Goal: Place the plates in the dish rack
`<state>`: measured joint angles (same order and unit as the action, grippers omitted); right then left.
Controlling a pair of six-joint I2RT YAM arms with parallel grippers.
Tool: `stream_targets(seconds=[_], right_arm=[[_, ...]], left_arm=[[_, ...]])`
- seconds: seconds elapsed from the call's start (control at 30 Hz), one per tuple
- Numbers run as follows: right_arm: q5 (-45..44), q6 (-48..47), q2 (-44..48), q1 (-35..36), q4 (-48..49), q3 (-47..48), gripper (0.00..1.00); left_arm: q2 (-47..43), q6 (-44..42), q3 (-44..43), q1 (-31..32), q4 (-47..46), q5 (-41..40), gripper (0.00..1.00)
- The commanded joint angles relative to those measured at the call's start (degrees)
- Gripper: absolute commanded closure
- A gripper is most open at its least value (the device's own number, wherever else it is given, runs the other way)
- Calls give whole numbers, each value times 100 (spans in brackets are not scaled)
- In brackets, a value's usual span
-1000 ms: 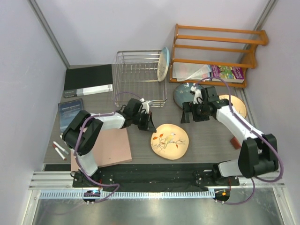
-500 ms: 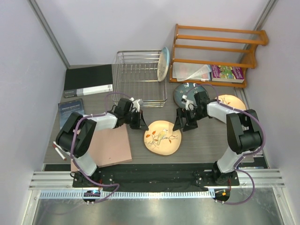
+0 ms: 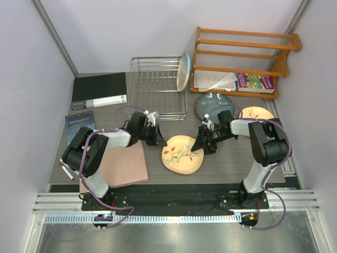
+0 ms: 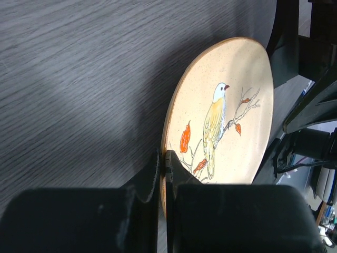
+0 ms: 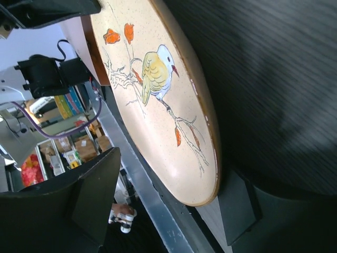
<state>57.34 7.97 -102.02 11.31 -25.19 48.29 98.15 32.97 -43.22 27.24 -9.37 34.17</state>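
The yellow-orange bird plate (image 3: 181, 153) sits tilted on the table in front of the arms. My left gripper (image 3: 158, 138) is shut on its left rim, and the left wrist view shows the jaws (image 4: 163, 168) pinching the plate (image 4: 226, 121) edge. My right gripper (image 3: 202, 142) is open, its jaws astride the right rim of the plate (image 5: 158, 89), one finger (image 5: 239, 205) behind it and one in front. The chrome wire dish rack (image 3: 158, 87) stands behind, with the cream-and-blue plate (image 3: 183, 71) upright at its right end. The dark teal plate (image 3: 213, 104) and the orange-yellow branch plate (image 3: 258, 113) lie at the right.
An orange wooden shelf (image 3: 242, 52) with books under it stands at the back right. A black binder (image 3: 99, 89) and a dark book (image 3: 79, 124) lie at the left. A pink board (image 3: 126, 163) and markers (image 3: 67, 168) lie near the left arm's base.
The bird plate has shifted a little left with the left gripper. The right gripper has moved down and left from the teal plate to the bird plate's right rim.
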Motion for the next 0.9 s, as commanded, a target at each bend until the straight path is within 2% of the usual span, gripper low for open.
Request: stream_targets(seconds=[0.0, 0.07, 0.13, 0.17, 0.2, 0.27, 0.33, 0.47, 0.67, 0.87], right_arm=[[515, 837, 94, 29, 892, 101, 28], [497, 1126, 121, 29, 1120, 101, 30], [454, 1670, 147, 38, 1865, 5, 32], [419, 2343, 147, 47, 2208, -126, 34], [409, 2593, 138, 64, 2812, -162, 35], [366, 2797, 130, 108, 3002, -128, 37], [287, 2667, 121, 143, 2845, -66, 42], [251, 2499, 173, 187, 2695, -188, 45], [365, 2342, 393, 222, 2625, -259, 62], [225, 884, 595, 222, 852, 259, 80]], left_arm=[[29, 148, 77, 149, -127, -218, 100], [20, 139, 68, 202, -127, -218, 100], [64, 139, 68, 290, -153, -218, 100], [81, 139, 60, 325, -153, -218, 100], [108, 139, 51, 360, -153, -218, 100], [125, 139, 25, 457, -136, -192, 100], [117, 148, 16, 527, -136, -166, 100], [91, 157, 51, 668, -127, -253, 100], [169, 104, -55, 677, -30, -385, 100], [38, -132, -230, 659, 461, -631, 100]])
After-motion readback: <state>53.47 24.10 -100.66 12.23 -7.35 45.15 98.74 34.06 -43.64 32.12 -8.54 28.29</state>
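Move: The bird plate's middle lies about 8 cm to the right of the left hand and some 5 cm back, with the shut fingertips at its left rim. From the right hand the middle is about 7 cm left and 3 cm back, its right side already between the open fingers. The teal plate is roughly 18 cm ahead of the right hand and 7 cm to its right; the dish rack's middle is about 25 cm ahead and 17 cm left. The right hand closes on the bird plate's right rim, one finger over its face and the other beyond and under the edge; it slides forward about 5 cm, turning some 10 degrees clockwise, then eases back about 1 cm while the fingers narrow from wide to about a quarter open. The left hand keeps its shut fingertips at the left rim, shifting a centimetre or so right, back and down. ##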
